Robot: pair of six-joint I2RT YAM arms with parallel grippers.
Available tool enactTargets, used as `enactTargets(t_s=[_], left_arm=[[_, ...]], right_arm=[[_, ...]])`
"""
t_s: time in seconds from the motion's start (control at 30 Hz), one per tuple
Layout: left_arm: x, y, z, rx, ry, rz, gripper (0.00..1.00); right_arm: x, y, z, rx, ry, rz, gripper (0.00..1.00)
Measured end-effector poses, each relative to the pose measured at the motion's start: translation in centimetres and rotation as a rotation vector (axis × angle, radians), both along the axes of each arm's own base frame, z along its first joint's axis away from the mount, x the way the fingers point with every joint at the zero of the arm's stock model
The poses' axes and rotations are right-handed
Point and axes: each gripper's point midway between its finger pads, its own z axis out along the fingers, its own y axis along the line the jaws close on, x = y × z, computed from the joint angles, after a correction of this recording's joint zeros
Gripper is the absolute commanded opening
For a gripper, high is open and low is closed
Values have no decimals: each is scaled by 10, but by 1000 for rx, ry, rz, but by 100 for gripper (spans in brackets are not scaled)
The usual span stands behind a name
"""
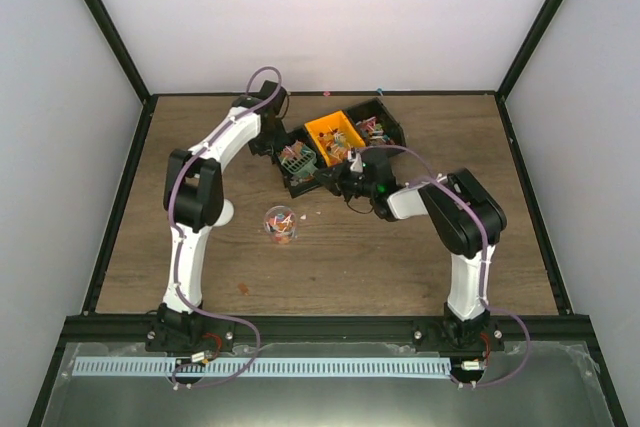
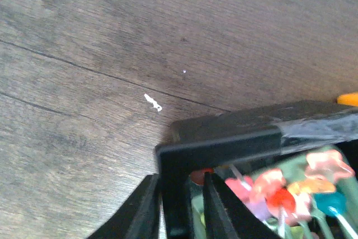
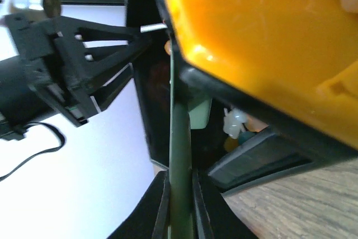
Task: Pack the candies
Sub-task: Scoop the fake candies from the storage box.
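Candies in mixed colours lie heaped in the left compartment of the black tray. My left gripper straddles the tray's left wall, with a thin gap showing at its right finger. In the top view it sits at the tray's left side. My right gripper is shut on the handle of the green scoop. The scoop's bowl, holding candies, lies in the tray, with the right gripper at the tray's near edge. A clear jar holding a few candies stands on the table in front.
An orange bin fills the tray's middle, and more candies lie in its right compartment. A white round thing sits beside the left arm. Small scraps lie near the jar. Walls enclose the table on three sides.
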Motion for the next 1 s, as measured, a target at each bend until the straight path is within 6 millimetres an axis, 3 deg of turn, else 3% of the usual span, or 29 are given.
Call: enactTargets(t_s=[0.23,0.33,0.73,1.0], left_arm=[[-2,5,-1,-10,17,-2,44],[0,10,3,-13,12,12,48],[6,11,40,-72,-53,32,51],[11,41,41,-81,-52,88,50]], right_arm=[[-9,-4,34,45,-71,11,1],[-14,-7,38,50,-77,15,1],[-34,-18,42,58,-85,24,1],[-45,-33,65,77,-136,25,1]])
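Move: The right hand, already holding the scoop, has the storage box (the clear round jar) about 11 cm back, 9 cm left and 6 cm below. The black bin being scooped is 5 cm ahead, 4 cm left and 5 cm lower; the orange bin 13 cm ahead, 5 cm right. The left fingers still straddle that black bin's outer rim corner: its middle is 5 cm back, 6 cm right and 5 below, and the orange bin 2 cm ahead, 15 right. The left fingers open wide and let go of the black bin's rim corner, then the hand rises about 4 cm and swings some 4 cm left, away from it. Meanwhile the right hand keeps its pinch on the handle and draws the scoop up out of that bin, some 6 cm up and 4 back, slanting right, the wrist nearly steady. ##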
